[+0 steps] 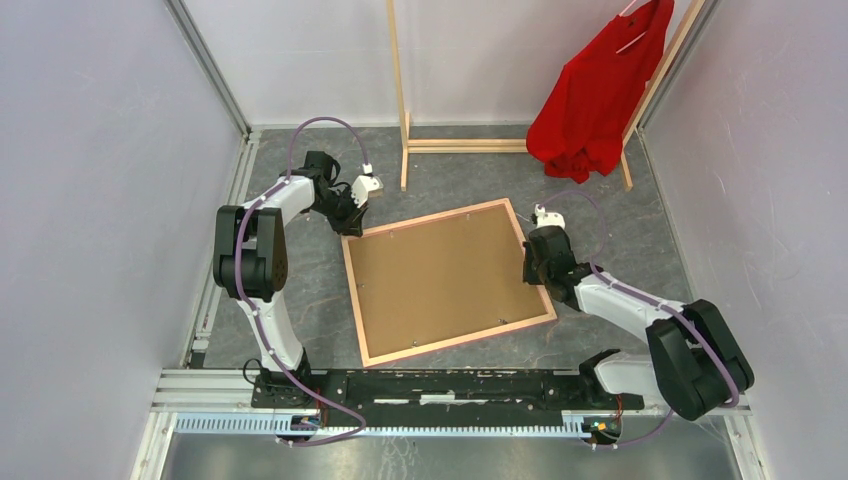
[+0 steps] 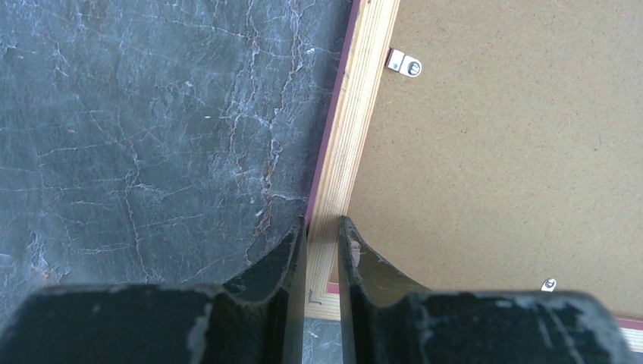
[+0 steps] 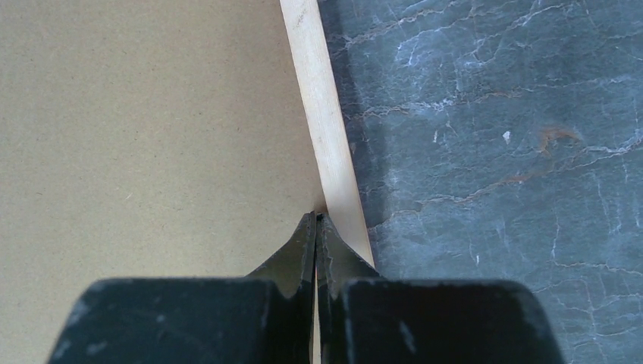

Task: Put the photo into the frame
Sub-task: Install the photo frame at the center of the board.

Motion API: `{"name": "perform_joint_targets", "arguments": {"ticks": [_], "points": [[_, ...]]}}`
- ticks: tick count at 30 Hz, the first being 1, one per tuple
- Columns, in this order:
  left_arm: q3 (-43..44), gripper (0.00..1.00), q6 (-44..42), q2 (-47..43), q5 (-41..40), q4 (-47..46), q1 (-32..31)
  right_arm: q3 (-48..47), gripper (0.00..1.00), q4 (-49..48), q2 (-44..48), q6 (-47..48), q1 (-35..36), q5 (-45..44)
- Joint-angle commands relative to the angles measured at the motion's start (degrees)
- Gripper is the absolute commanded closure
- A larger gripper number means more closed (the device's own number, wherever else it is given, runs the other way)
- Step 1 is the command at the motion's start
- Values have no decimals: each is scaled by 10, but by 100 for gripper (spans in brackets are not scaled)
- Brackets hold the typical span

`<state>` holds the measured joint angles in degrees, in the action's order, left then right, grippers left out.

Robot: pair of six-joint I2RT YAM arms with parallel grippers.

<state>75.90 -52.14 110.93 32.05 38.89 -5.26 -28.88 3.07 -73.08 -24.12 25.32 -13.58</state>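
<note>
The frame (image 1: 445, 280) lies face down and slightly turned on the dark marble tabletop, its brown board backing up and its light wood edges (image 2: 356, 114) showing. My left gripper (image 1: 348, 228) sits at the frame's far left corner. In the left wrist view its jaws (image 2: 322, 224) stand either side of the wood rail, shut on it. My right gripper (image 1: 530, 262) is over the frame's right edge (image 3: 322, 114). It is shut (image 3: 315, 218) with nothing between its fingers, its tips at the seam between backing and rail. The photo is hidden from every view.
Small metal clips (image 2: 404, 64) hold the backing in place. A bare-wood clothes rack (image 1: 404, 100) stands at the back with a red shirt (image 1: 595, 95) hanging on it. Pale walls close in both sides. The arms' base rail (image 1: 430, 385) runs along the near edge.
</note>
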Motion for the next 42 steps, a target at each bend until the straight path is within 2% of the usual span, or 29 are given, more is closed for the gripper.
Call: {"name": "perform_joint_targets", "arguments": {"ticks": [1,12,15,18,19,22,24,27,28,30,31,32,36,39,42], "points": [[-19,82,-14,13,-20,-9,-13,7,100,13,13,9,-3,-23],[-17,82,-12,10,-23,-9,-13,-17,100,8,23,21,-3,-7],[-11,82,1,10,-28,-13,-12,-32,99,-9,33,36,0,26],[8,78,31,8,-31,-22,-8,-34,73,-26,50,83,34,79],[15,75,41,7,-31,-21,-7,-34,63,-34,55,113,53,101],[34,60,58,-4,-31,-12,-5,-47,43,-24,62,201,132,181],[44,46,69,-16,-25,0,-4,-59,36,6,66,236,186,214],[50,36,73,-49,-4,25,-1,-75,30,37,70,289,257,246],[49,32,73,-62,3,32,0,-73,25,29,75,304,276,267],[44,24,71,-91,12,49,3,-54,22,1,86,332,320,289],[40,23,67,-105,16,59,4,-44,6,-7,88,351,345,293],[36,23,63,-122,19,72,4,-36,2,-18,88,367,365,294],[-13,20,44,-202,42,107,10,-33,2,-26,54,404,409,292],[-88,19,17,-272,76,126,10,-36,3,-56,18,425,434,272],[-141,18,-2,-341,79,145,10,-54,4,-48,-22,444,463,232]]}}
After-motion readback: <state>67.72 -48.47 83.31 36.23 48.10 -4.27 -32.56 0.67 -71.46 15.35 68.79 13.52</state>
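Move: The photo frame lies board side up. The right hand, fingers shut at the inner edge of its right rail, has the near rail's middle about 16 cm back and 16 cm left, and the frame's centre some 21 cm straight left. The left hand still pinches the far rail at its left corner; from there the left rail's middle is roughly 16 cm straight back and the frame's centre 11 cm back and 22 cm right, all about 1 cm down. The near rail is what the right hand goes for: it leaves the right rail, opens wide and sweeps left and back low over the board, about 28 cm in all, turning some 90 degrees counter-clockwise and starting to sink at the end, fingers open above the rail. The left fingers open off the far rail, edge forward, then rise steeply and draw back. ##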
